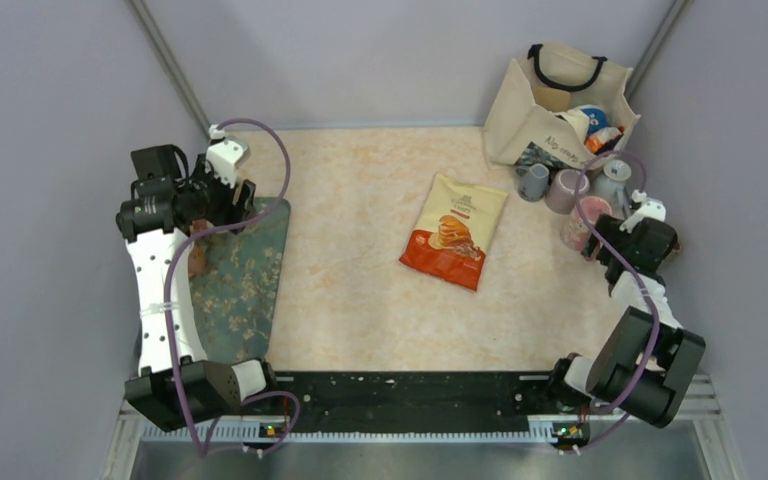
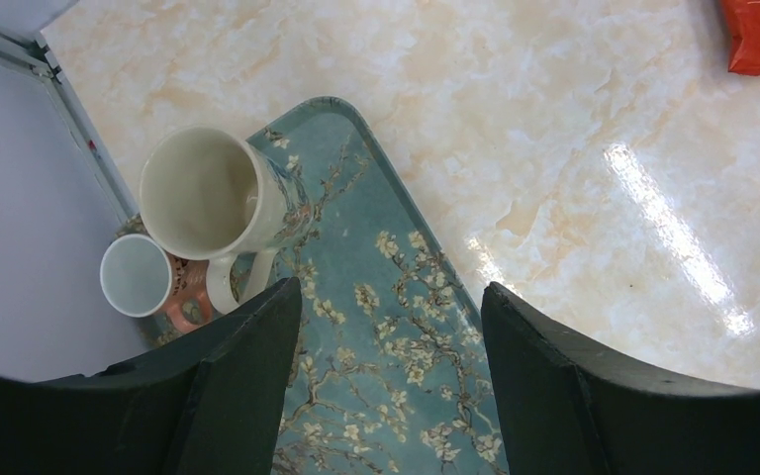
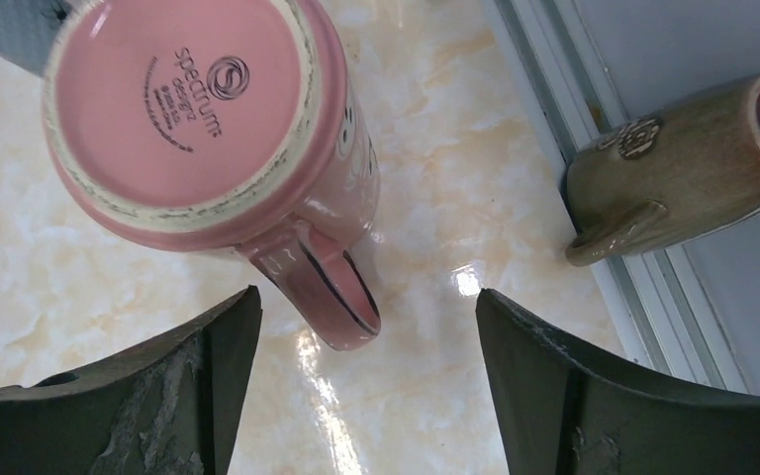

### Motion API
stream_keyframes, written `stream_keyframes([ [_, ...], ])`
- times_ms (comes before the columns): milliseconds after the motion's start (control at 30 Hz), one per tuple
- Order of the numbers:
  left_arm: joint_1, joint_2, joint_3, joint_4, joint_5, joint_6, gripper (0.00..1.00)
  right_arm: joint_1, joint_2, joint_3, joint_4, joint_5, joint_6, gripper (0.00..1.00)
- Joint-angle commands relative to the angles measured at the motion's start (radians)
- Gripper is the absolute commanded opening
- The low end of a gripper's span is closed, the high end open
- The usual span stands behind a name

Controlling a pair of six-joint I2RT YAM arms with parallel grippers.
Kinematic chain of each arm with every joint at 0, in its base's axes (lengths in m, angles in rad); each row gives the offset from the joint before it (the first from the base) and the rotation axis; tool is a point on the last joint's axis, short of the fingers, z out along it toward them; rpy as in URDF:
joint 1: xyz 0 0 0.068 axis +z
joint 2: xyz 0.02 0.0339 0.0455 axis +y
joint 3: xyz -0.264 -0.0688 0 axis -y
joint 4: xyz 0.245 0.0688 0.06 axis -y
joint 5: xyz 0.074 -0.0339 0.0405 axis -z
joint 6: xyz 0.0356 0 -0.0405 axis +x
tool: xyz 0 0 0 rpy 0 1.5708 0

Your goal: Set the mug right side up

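A pink mug (image 3: 188, 109) stands upside down on the marble table, its stamped base facing up and its handle (image 3: 327, 287) pointing at my right gripper. In the top view this mug (image 1: 580, 222) sits at the far right. My right gripper (image 3: 366, 294) hovers just above it, open, and the handle's tip lies between the fingers without touching either. My left gripper (image 2: 391, 292) hangs open and empty over a blue flowered tray (image 2: 396, 336). On the tray's far corner stand an upright white flowered mug (image 2: 203, 193) and a smaller upright mug (image 2: 139, 275).
An olive-brown mug (image 3: 683, 163) stands upright against the right wall rail. A chips bag (image 1: 455, 232) lies mid-table. A tote bag (image 1: 560, 100) stands at the back right, with three more mugs (image 1: 565, 190) in front of it.
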Motion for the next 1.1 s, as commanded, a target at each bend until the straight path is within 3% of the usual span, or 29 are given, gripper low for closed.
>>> stream_keyframes([
  [0, -0.004, 0.006, 0.012, 0.021, 0.028, 0.022, 0.72, 0.008, 0.048, 0.025, 0.000, -0.016, -0.089, 0.78],
  [167, -0.004, 0.023, 0.014, 0.020, 0.027, 0.026, 0.72, 0.018, 0.149, 0.100, -0.034, -0.037, -0.136, 0.77],
  [367, -0.004, 0.036, 0.024, 0.019, 0.015, 0.024, 0.72, 0.045, 0.246, 0.172, -0.067, -0.068, -0.162, 0.63],
  [567, -0.006, 0.042, 0.033, 0.014, 0.026, 0.011, 0.72, 0.054, 0.261, 0.202, -0.067, -0.091, -0.155, 0.27],
  [733, -0.011, 0.038, 0.024, 0.013, 0.038, -0.027, 0.72, 0.065, 0.260, 0.240, -0.087, -0.100, -0.052, 0.04],
  [900, -0.056, 0.027, -0.033, 0.025, 0.077, -0.108, 0.72, 0.066, 0.180, 0.203, -0.064, -0.084, 0.072, 0.00],
  [1067, -0.142, 0.023, -0.069, 0.049, 0.044, -0.194, 0.71, 0.066, 0.044, 0.131, -0.019, -0.187, 0.260, 0.00],
])
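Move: The upside-down pink mug stands about 8 cm ahead of the right hand, 4 cm left and 4 cm lower, its handle towards the hand. The mauve mug is roughly 8 cm beyond it and 5 cm further left; the brown mug lies some 13 cm to the hand's right, 3 cm ahead. From the left hand the pink mug is around 72 cm right, 8 cm ahead and 23 cm below. Right hand sinks 4 cm, edges forward, pinches the pink mug's handle, rises 2 cm; left drifts right, down. ##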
